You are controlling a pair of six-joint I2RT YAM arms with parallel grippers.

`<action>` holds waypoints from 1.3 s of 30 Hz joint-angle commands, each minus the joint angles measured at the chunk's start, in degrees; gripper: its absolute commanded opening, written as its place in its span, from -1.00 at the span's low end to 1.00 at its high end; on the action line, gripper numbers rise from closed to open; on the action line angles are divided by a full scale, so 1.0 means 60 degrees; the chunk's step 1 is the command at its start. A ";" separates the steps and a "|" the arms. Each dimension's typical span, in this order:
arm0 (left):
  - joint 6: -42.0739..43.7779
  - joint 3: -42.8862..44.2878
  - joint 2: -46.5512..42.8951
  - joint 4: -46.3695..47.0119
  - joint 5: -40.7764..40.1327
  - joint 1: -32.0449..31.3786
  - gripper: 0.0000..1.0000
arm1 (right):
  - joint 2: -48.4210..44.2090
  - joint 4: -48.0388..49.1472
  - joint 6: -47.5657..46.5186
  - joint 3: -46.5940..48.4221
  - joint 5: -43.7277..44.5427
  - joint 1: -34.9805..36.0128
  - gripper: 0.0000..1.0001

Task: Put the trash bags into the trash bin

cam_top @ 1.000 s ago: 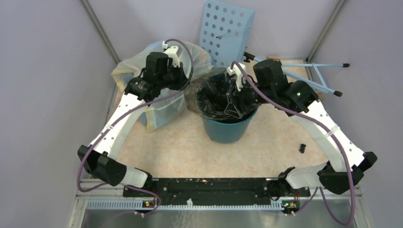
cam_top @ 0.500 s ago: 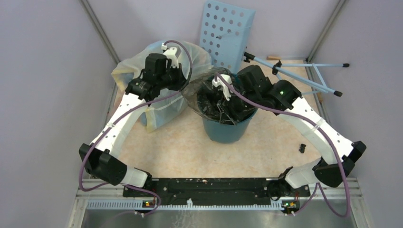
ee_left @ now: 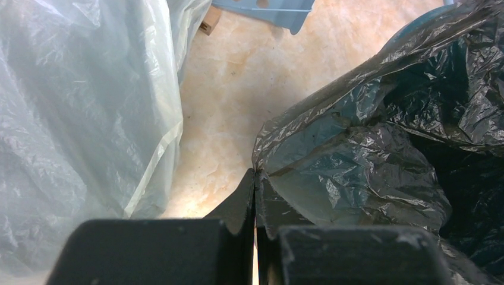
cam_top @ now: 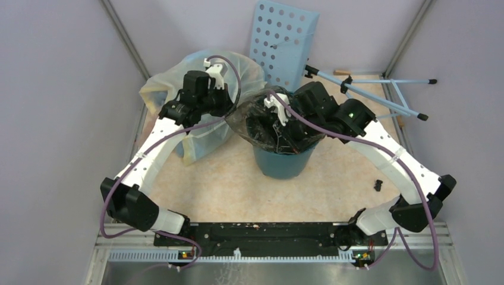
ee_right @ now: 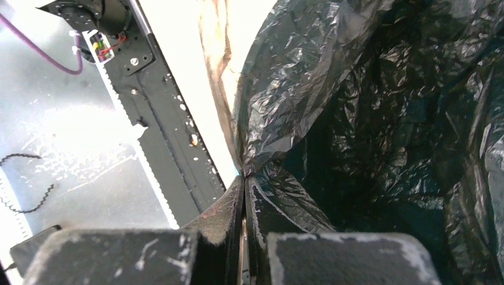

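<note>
The dark, crinkly trash bag (cam_top: 261,119) sits in the mouth of the teal trash bin (cam_top: 284,164), its rim bunched above the bin's edge. My left gripper (cam_top: 230,111) is at the bag's left rim and is shut on a fold of the film there (ee_left: 255,176). The bag (ee_left: 362,148) stretches away to the right of it. My right gripper (cam_top: 278,132) reaches over the bin from the right. It is shut on the bag's near rim (ee_right: 244,178), with the bag's black inside (ee_right: 380,119) open beyond it.
A large pale stuffed bag (cam_top: 178,101) (ee_left: 77,119) lies left of the bin under my left arm. A light blue perforated panel (cam_top: 283,35) leans at the back. Light blue rods (cam_top: 380,89) lie back right. A small black piece (cam_top: 378,184) sits on the table at right.
My right gripper swung left over the bin and closed on the bag's near rim. My left gripper stayed shut on the left rim and lowered it slightly.
</note>
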 commanded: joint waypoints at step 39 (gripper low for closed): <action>-0.1063 -0.1992 0.0458 0.3625 0.1261 0.0052 -1.00 | -0.2281 0.0012 0.2340 0.0554 0.3902 0.0473 0.05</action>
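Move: The right hand holds the black trash bag's near edge at the near rim of the trash bin, whose middle lies about 12 cm ahead and some 15 cm below, neither left nor right. The perforated blue box stands about 26 cm beyond the bin, in line with it. The left hand pinches the bag's left corner; from there the bin is roughly 22 cm right, 3 back and 15 down, the white bag some 9 left, 13 ahead and 15 down. Back about 5 cm, then down some 8 and to its right, the right hand draws the pinched black bag edge at the bin's near rim, opens its fingers to let go, and climbs roughly 12 cm clear, turned some 15 degrees clockwise. The left hand keeps its pinch, sinking 5 cm while easing right towards the bin and a little forward. ##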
